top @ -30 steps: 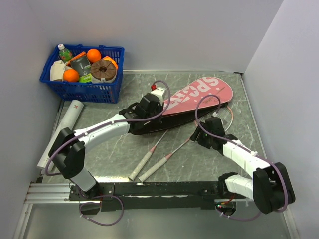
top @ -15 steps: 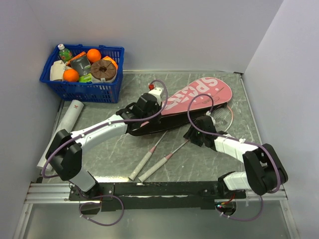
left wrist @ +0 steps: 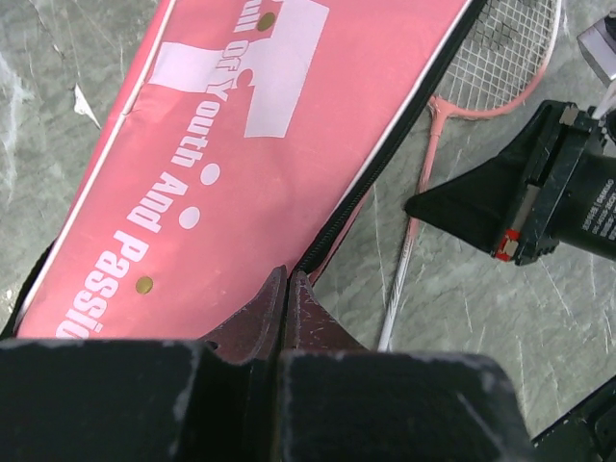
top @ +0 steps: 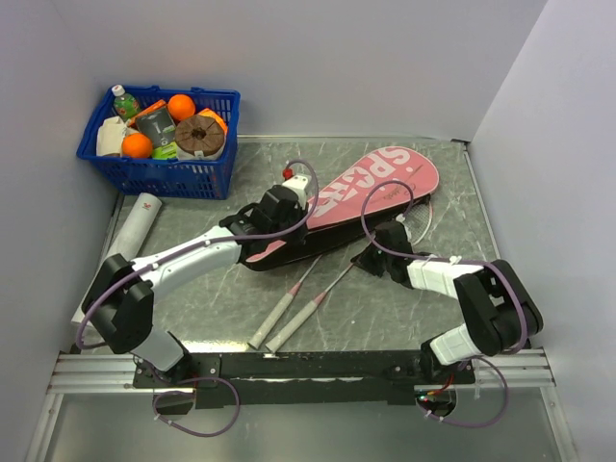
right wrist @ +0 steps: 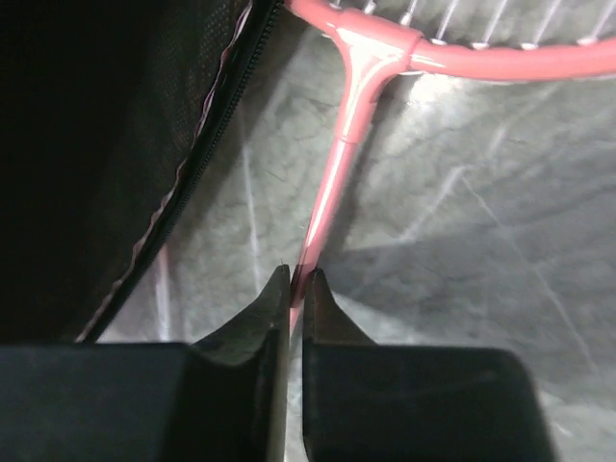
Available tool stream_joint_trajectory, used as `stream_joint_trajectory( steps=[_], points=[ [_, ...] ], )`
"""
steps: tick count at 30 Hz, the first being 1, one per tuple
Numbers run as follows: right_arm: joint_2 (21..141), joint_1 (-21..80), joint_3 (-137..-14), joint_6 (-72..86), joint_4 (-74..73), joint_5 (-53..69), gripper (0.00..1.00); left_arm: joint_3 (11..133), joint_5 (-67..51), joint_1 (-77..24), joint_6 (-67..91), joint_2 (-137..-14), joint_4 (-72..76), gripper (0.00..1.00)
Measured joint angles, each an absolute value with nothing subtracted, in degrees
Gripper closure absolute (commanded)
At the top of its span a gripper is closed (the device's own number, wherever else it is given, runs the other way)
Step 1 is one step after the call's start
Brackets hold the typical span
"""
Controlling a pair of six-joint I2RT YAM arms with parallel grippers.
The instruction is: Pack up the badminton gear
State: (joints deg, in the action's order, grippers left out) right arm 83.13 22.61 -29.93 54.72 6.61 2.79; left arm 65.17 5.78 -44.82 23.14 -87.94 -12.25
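Note:
The long pink racket bag (top: 385,178) lies across the back of the table, its black inside (top: 298,245) showing under the raised flap. My left gripper (top: 303,214) is shut on the flap's zipper edge (left wrist: 332,217). Two thin rackets lie with whitish handles (top: 272,322) toward the front. My right gripper (top: 366,260) is shut on the pink shaft (right wrist: 332,192) of the right racket, just below its head (right wrist: 462,58). The head's strings (left wrist: 500,48) show beside the bag. A white tube (top: 130,236) lies at the left wall.
A blue basket (top: 159,173) of groceries stands at the back left corner. Walls close in on the left, back and right. The black bag lining (right wrist: 96,144) lies close to the left of my right fingers.
My right gripper came in leftward onto the racket shaft and shut on it. The left arm drew the bag's flap a little to the left and front.

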Motion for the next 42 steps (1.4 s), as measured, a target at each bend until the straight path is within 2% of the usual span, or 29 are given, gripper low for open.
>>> stream_joint_trajectory(
  steps=[6,10,22,26,35,42],
  points=[
    [82.7,22.6,-29.5,55.4,7.4,3.2,1.00,63.3,5.5,-44.8,24.3,-86.6,-11.8,0.99],
    [77.8,22.6,-27.2,53.6,3.2,3.9,1.00,63.2,5.2,-44.8,25.0,-86.7,-11.4,0.99],
    [43.7,24.9,-21.7,50.2,-22.6,3.0,1.00,68.8,5.0,-43.9,26.6,-93.1,-8.4,0.99],
    [36.0,26.4,-21.6,51.4,-29.7,2.4,1.00,71.2,5.2,-43.0,26.9,-94.5,-7.6,0.99],
    [31.9,34.1,-21.7,54.3,-39.8,2.2,1.00,80.9,5.8,-38.5,26.7,-101.2,-7.5,0.99],
    [27.5,36.8,-25.0,55.4,-46.7,2.0,1.00,81.7,5.8,-36.1,26.7,-105.5,-7.1,0.99]
  ],
)
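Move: The right hand already pinches a racket's shaft near the table; that racket's head lies about 12 cm ahead and 13 cm right, its handle some 18 cm back and 17 cm left. The second racket's handle is about 18 cm back and 24 cm left. The left hand holds up the near edge of the pink bag, whose middle is some 11 cm ahead, 13 cm right and 7 cm below. Right hand draws its pinched racket back and up, some 18 cm; left carries the bag 12 cm forward. ##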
